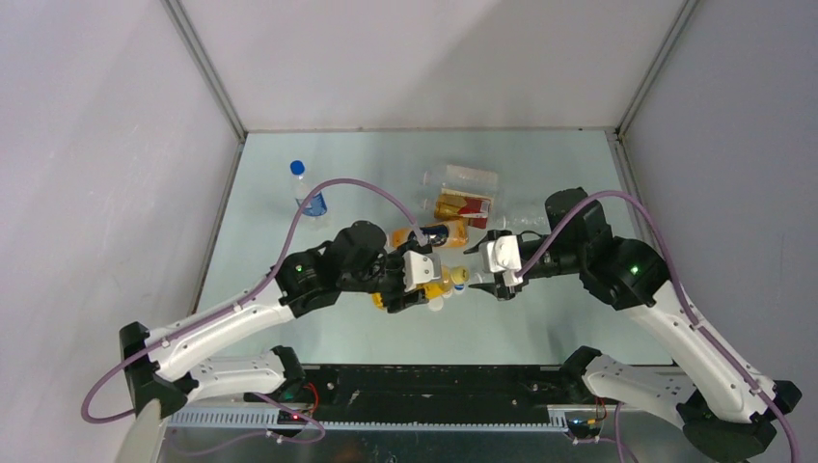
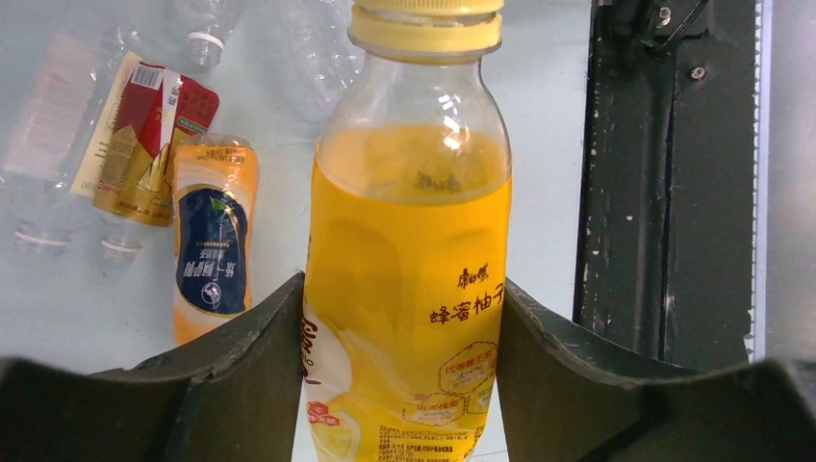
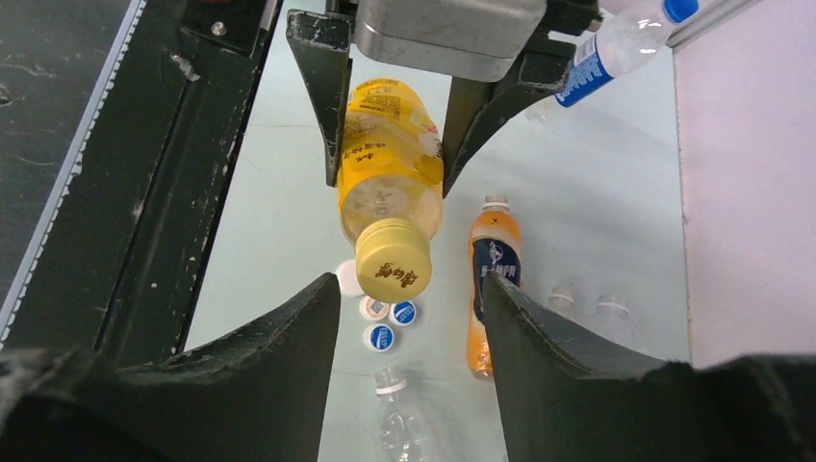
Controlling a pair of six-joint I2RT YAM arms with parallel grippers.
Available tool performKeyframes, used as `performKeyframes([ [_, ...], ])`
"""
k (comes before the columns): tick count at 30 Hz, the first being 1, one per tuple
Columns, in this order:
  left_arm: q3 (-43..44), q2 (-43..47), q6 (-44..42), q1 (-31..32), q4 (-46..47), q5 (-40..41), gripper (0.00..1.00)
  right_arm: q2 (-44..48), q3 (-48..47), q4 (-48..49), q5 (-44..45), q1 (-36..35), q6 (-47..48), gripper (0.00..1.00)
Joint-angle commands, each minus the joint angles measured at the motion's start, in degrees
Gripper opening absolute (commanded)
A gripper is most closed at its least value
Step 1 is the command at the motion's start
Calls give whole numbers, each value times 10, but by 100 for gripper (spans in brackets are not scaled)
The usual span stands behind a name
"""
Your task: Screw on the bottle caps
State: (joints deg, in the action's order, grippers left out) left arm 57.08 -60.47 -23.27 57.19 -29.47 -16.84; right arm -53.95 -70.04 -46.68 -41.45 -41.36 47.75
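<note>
My left gripper (image 2: 404, 289) is shut on the orange-yellow bottle (image 2: 409, 279), gripping its labelled body and holding it off the table, lying sideways. A yellow cap (image 3: 393, 270) sits on the bottle's neck and points at my right gripper (image 3: 409, 281). That gripper is open, with a finger on each side of the cap and a gap to both. In the top view the two grippers meet at mid-table around the bottle (image 1: 439, 286). Below it on the table lie loose caps, two blue (image 3: 382, 337) and two white (image 3: 348, 279).
An orange bottle with a dark-blue label (image 3: 495, 279) lies beside the caps. A gold-and-red labelled bottle (image 1: 463, 205) and clear bottles (image 3: 404, 423) lie further back. A capped clear bottle with a blue label (image 1: 307, 188) stands at far left. The black rail (image 2: 664, 192) runs along the near edge.
</note>
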Motion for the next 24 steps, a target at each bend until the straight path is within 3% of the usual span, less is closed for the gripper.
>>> performKeyframes([
  [1,32,-3,12,-3,3,-27,0,-6,-6,-14,-15,-8,34,57],
  [16,38,-8,18,-3,9,-35,0,-33,-6,-6,-11,-30,15,40],
  [21,39,-5,19,-3,11,-26,0,-39,-6,-4,-4,-32,-10,24],
  [24,39,2,23,-3,25,-9,0,-48,-6,0,14,-33,-46,2],
])
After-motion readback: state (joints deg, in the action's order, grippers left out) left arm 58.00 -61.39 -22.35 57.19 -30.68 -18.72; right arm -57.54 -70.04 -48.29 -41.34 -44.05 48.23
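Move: The yellow cap, already on the yellow bottle's neck, lies about 2 cm left of the right hand and 2 cm below it, level fore and aft. The left hand grips that bottle, with the cap about 3 cm ahead, 6 cm right and 7 cm above. On the table, about 27 cm below the right hand, are the loose blue caps, 2 cm ahead and 3 left; the orange bottle, some 13 ahead and 10 left; and the clear bottle, about 5 ahead and 12 right. Sinking about 2 cm and edging 1 cm left towards the left hand, the right hand brings its open fingertips down around the yellow cap and closes them by nearly half their gap until they pinch its sides, the wrist turning barely 5 degrees. The left hand keeps its hold on the yellow bottle, almost still. ##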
